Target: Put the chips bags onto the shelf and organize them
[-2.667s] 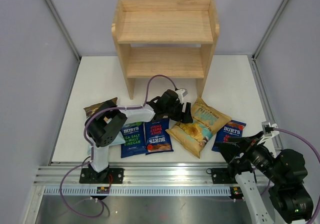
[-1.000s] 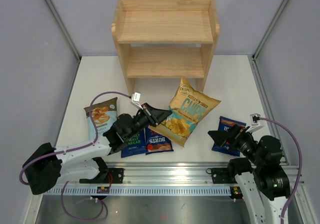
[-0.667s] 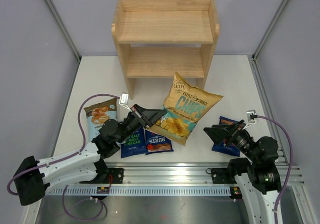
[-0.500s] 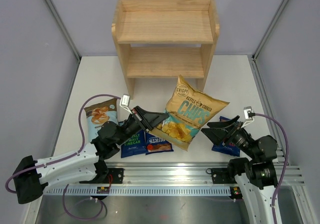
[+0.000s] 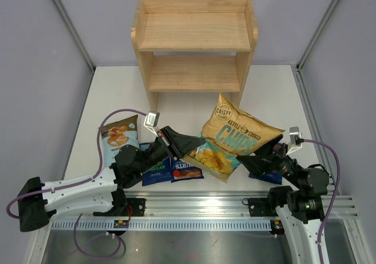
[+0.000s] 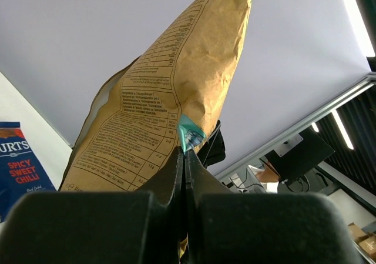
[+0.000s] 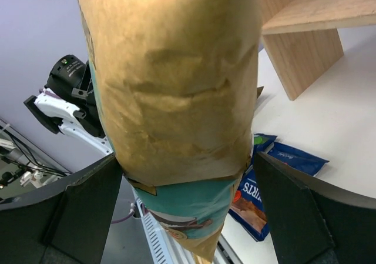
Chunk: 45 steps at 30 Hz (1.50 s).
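My left gripper (image 5: 198, 143) is shut on the lower left edge of the yellow-and-teal chips bag (image 5: 236, 136), holding it tilted above the table in front of the shelf (image 5: 195, 40). In the left wrist view the jaws (image 6: 185, 153) pinch the bag's seam (image 6: 170, 93). My right gripper (image 5: 257, 156) is open at the bag's right end. In the right wrist view the bag (image 7: 176, 99) hangs between its spread fingers (image 7: 88, 208). Two BURTS bags (image 5: 155, 165) (image 5: 187, 167) and the pale blue cassava bag (image 5: 119, 136) lie flat at the left. A third BURTS bag (image 5: 275, 171) lies mostly hidden under my right gripper.
Both shelf tiers (image 5: 194, 73) hold nothing. The shelf's right leg (image 7: 305, 58) stands close behind the raised bag. Grey walls close in the table on three sides, and an aluminium rail (image 5: 194, 208) runs along the near edge.
The left gripper has swung the raised yellow bag rightward and tilted it. The right gripper has shifted leftward over the BURTS bag and now straddles the yellow bag's right end.
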Each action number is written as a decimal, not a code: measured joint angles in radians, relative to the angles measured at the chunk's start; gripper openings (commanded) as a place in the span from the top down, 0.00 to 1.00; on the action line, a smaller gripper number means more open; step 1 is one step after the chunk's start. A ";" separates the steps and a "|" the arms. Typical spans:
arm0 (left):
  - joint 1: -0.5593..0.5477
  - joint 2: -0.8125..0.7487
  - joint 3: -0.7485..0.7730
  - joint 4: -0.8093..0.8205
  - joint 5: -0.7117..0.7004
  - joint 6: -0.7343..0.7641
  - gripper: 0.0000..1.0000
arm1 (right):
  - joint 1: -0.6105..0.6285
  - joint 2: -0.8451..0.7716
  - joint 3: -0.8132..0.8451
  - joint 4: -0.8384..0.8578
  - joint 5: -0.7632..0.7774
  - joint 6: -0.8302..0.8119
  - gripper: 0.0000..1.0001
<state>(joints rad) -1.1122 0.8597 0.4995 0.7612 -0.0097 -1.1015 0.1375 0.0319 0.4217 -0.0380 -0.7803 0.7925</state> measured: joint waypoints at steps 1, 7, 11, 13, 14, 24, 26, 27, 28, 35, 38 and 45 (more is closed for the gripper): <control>-0.005 0.005 0.003 0.002 0.002 -0.001 1.00 | 0.000 -0.002 -0.003 0.011 0.000 -0.005 0.00; -0.032 0.043 0.045 0.006 0.031 -0.005 1.00 | 0.000 0.008 -0.037 0.164 -0.042 0.042 0.02; -0.040 0.061 0.069 0.020 0.048 -0.006 1.00 | 0.000 0.055 -0.048 0.333 -0.096 0.118 0.49; -0.040 0.062 0.082 -0.003 0.050 0.013 1.00 | 0.000 0.071 -0.024 0.331 -0.109 0.130 0.57; -0.040 0.061 0.086 -0.019 0.048 0.032 0.99 | 0.001 0.079 0.001 0.309 -0.119 0.125 0.62; -0.047 -0.046 0.222 -0.278 0.171 0.392 0.03 | 0.001 0.225 0.202 0.114 -0.267 0.114 0.68; -0.047 -0.039 0.270 -0.352 0.245 0.470 0.01 | 0.001 0.272 0.248 0.072 -0.321 0.107 0.68; -0.047 -0.032 0.291 -0.385 0.269 0.495 0.01 | 0.001 0.293 0.274 0.042 -0.346 0.096 0.69; -0.047 -0.019 0.320 -0.434 0.296 0.529 0.01 | 0.001 0.310 0.298 0.011 -0.366 0.084 0.69; -0.047 0.052 0.402 -0.612 0.398 0.646 0.05 | 0.013 0.342 0.374 -0.132 -0.446 -0.013 0.70; -0.047 0.064 0.409 -0.647 0.415 0.667 0.01 | 0.020 0.363 0.389 -0.164 -0.469 -0.042 0.71; -0.050 0.031 0.396 -0.688 0.389 0.682 0.01 | 0.039 0.376 0.451 -0.267 -0.474 -0.147 0.71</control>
<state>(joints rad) -1.1618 0.8909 0.8959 0.0731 0.3790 -0.4198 0.1768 0.4080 0.8722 -0.3050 -1.2545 0.6453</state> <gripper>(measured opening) 0.988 0.363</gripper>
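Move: The left hand already pinches the large gold chips bag by its lower left edge; the bag's middle lies about 11 cm to its right, 2 cm ahead and 3 cm higher. From the open right hand, whose fingers straddle the other side, that middle is roughly 8 cm left, 3 cm ahead and 3 cm up. On the table, the spicy sweet chilli bag is some 8 cm ahead of and 35 cm below the left hand; a right-hand blue bag lies around 9 cm ahead, 10 cm right and 29 cm below the right hand. The right fingers close on the big bag's right side, stopping part-way with it between them, and carry it about 6 cm back and as far up, swinging counter-clockwise. The left hand then opens wide and lets go, easing some 6 cm back, rising 4 cm and sinking again while its wrist turns some 35 degrees, ending open astride the bag's left edge. ##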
